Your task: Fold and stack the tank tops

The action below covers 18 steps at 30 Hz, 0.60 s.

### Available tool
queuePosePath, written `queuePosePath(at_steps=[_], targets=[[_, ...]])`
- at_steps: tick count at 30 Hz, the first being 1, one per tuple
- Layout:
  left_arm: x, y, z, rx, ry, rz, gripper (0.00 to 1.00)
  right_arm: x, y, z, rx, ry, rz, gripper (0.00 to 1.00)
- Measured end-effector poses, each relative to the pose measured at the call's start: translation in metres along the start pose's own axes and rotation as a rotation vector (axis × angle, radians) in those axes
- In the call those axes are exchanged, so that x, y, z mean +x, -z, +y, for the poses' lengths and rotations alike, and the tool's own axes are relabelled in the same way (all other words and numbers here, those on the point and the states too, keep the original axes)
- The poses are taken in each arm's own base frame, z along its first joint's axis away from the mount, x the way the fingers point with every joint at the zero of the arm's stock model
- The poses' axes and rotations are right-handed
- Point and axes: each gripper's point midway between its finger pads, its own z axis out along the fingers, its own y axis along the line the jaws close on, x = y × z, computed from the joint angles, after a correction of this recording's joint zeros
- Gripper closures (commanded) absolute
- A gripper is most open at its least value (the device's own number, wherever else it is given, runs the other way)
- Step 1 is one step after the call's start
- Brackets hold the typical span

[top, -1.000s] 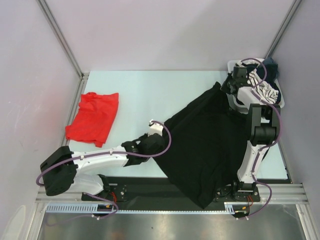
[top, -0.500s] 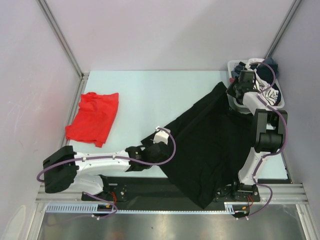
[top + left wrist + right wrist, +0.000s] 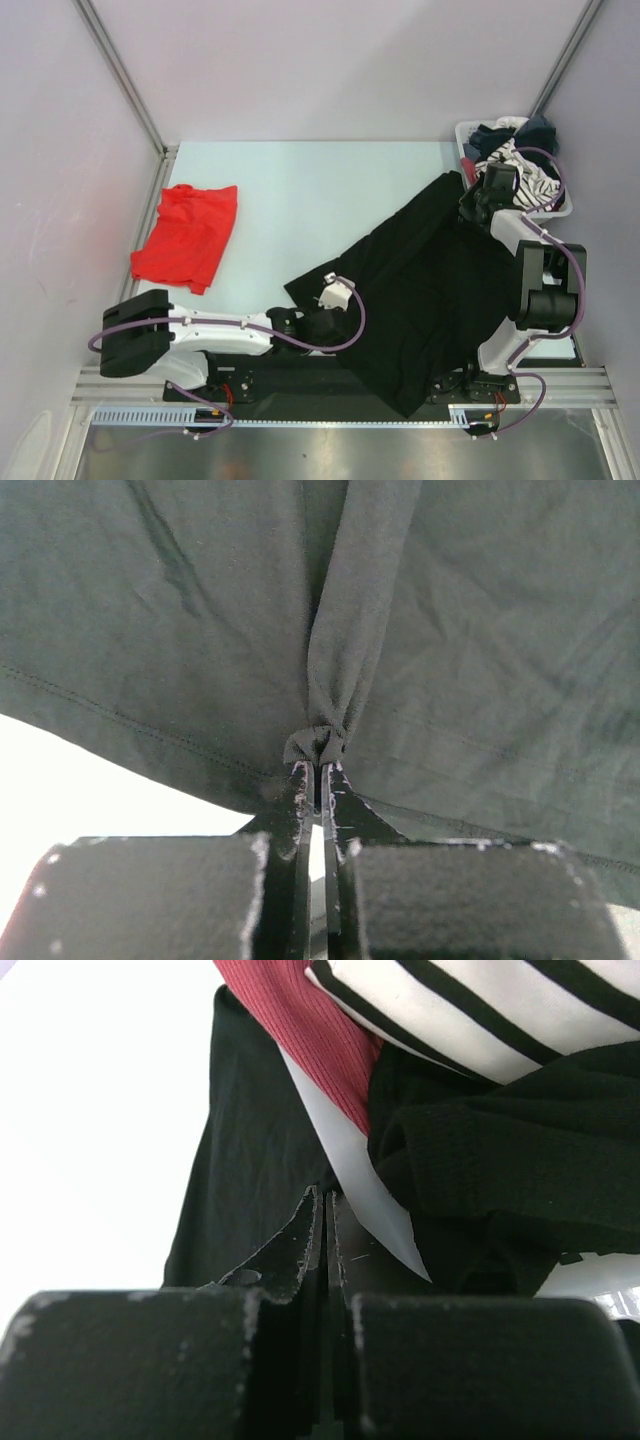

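A black tank top [image 3: 420,290] hangs stretched between my two grippers, running from beside the basket down past the table's near edge. My left gripper [image 3: 325,318] [image 3: 318,768] is shut on a bunched pinch of its hem [image 3: 316,744] at the near left. Up against the basket, my right gripper [image 3: 478,205] [image 3: 326,1198] is shut on the top's far corner, with black cloth [image 3: 240,1180] at its tips. The red tank top [image 3: 185,235] lies folded on the table [image 3: 300,190] at the far left, away from both grippers.
A white basket [image 3: 464,130] stands at the back right corner, full of clothes: a striped garment [image 3: 480,1010], a ribbed red-pink one [image 3: 300,1020] and dark pieces. Grey walls enclose the table on three sides. Both arm bases sit on the near rail.
My left gripper has moved right and toward the near edge with the hem in it. My right gripper has drawn back from the basket toward the near side. The black top has shifted toward the near side.
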Motion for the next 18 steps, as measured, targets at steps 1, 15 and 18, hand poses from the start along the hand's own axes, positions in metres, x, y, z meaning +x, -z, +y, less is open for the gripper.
queuePosePath(at_steps=[1,15,18], targets=[[0.003,0.0,-0.002,0.003,-0.005,0.004,0.96,-0.001,0.0,0.0,0.001,-0.001,-0.004,1.0],[0.023,-0.007,-0.031,0.015,-0.025,0.059,0.49,-0.005,0.002,-0.007,0.012,-0.024,-0.025,1.0],[0.022,-0.006,-0.03,0.008,-0.019,0.061,0.29,-0.005,0.003,-0.008,0.014,-0.024,-0.032,1.0]])
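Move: The left hand still pinches the black tank top's near hem; the table spot it is taken to lies about 2 cm back, 2 cm right and 4 cm below. The folded red tank top lies roughly 34 cm to that hand's left, 20 cm farther out and 4 cm below. From the right hand, still holding the far end by the basket, that spot is some 34 cm back, 32 cm left and 10 cm below. Left hand eases the black hem about 4 cm back, right and down, then opens wide, letting go. ##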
